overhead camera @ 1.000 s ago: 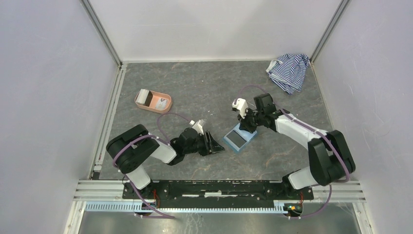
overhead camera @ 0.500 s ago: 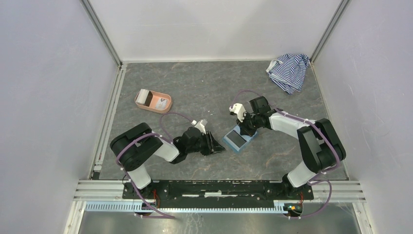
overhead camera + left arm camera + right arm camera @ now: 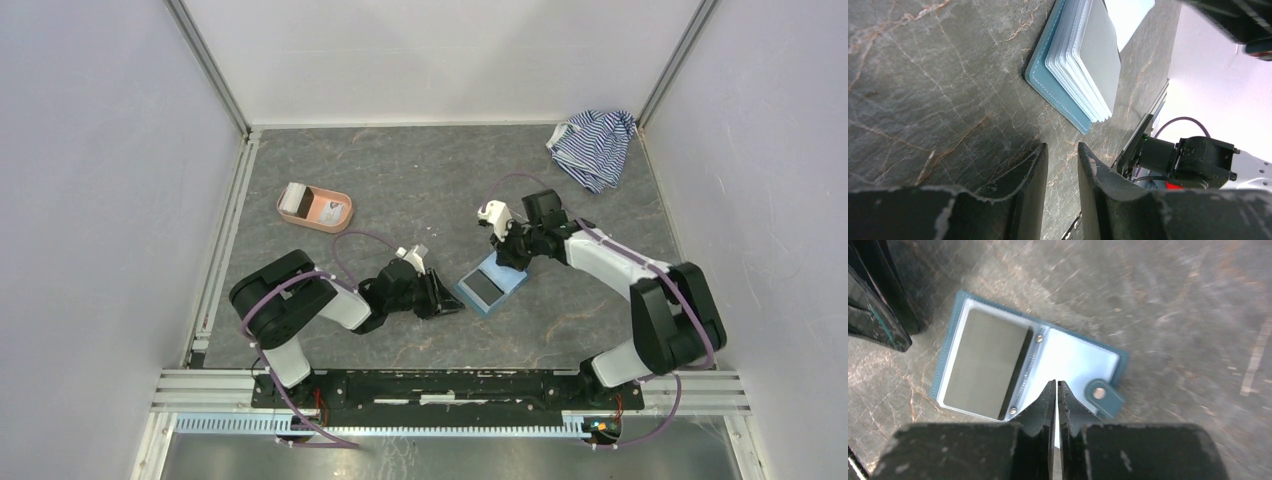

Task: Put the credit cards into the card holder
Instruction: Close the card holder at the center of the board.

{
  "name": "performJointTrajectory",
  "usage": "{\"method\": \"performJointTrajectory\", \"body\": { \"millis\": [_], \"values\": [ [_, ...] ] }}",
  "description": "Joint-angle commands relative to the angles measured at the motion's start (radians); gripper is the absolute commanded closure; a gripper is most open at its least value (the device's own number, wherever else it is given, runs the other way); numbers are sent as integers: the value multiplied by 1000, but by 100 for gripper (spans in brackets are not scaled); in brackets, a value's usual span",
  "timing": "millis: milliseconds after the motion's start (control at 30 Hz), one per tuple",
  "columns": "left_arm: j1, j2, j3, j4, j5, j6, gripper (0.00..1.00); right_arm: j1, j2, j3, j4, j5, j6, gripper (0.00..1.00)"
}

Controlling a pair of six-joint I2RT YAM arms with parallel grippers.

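The teal card holder (image 3: 491, 282) lies open on the table, light blue inside (image 3: 1075, 362). A grey credit card (image 3: 984, 361) sits in its left sleeve, and its snap tab (image 3: 1104, 397) sticks out at the right. My right gripper (image 3: 1056, 382) is shut, its tips over the holder's right half, with nothing seen between them. My left gripper (image 3: 1062, 146) lies low on the table just left of the holder's stacked sleeves (image 3: 1083, 65), jaws narrowly open and empty. A whitish-grey credit card (image 3: 294, 201) rests at the left end of the pink tray.
The salmon-pink oval tray (image 3: 340, 222) stands at the left rear of the table. A blue-and-white striped cloth (image 3: 594, 145) lies in the back right corner. Grey walls close the table on three sides.
The left jaws have narrowed and that gripper has crept slightly toward the holder. The right gripper swung a little left, then back; the holder stays put.
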State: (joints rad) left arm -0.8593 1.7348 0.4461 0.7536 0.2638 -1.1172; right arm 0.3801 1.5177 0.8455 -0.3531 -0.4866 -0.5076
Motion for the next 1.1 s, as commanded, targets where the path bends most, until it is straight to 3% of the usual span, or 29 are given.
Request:
{"method": "performJointTrajectory", "body": {
  "millis": [0,167,333,633,767,800,833,1067],
  "values": [
    [-27,34,-37,-180,-59,-56,63,-16,-127,2,75,39,21,89],
    [-57,64,-42,-119,-69,-108,63,-47,-101,-19,81,17,36,88],
    [-59,89,-137,119,-73,-142,59,-112,-50,-17,37,-57,6,84],
    [-61,117,-173,274,-101,-136,36,-138,12,-20,35,-22,1,80],
    [-64,172,-177,342,-106,-171,30,-158,6,-23,23,-65,-18,71],
    [-64,181,-185,367,-112,-184,20,-163,-3,-23,19,-82,-28,69],
    [-67,197,-190,389,-119,-197,3,-167,-16,-26,12,-101,-38,66],
    [-93,256,-176,416,-162,-240,0,-173,-62,-51,25,-92,-58,59]
  ]
}}
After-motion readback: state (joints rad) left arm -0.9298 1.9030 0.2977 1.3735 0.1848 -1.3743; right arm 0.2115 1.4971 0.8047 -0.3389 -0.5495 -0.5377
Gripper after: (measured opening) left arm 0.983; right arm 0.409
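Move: The open card holder's middle lies some 2 cm back and 4 cm left of the right hand and about 4 cm below it. Its clasp tab is roughly 2 cm ahead, 1 cm to the right and 4 cm down; the stack of cards in the near-left pocket is some 4 cm back and 5 cm left. From the left hand, the card holder's middle is about 4 cm ahead, 6 cm to the right and 1 cm lower. The right hand, already clear above the clear pocket, goes on up about 4.5 cm and a little forward, then sweeps some 4 cm to the right and sinks again by about as much, its nearly shut fingers opening to a bit under halfway as it comes out by the card holder's right side, above the table. The left hand first draws back a couple of centimetres beside the near-left end, then lifts about 3 cm while its fingers spread from partly open to wide and their tips tilt up towards level by nearly 20 degrees. ##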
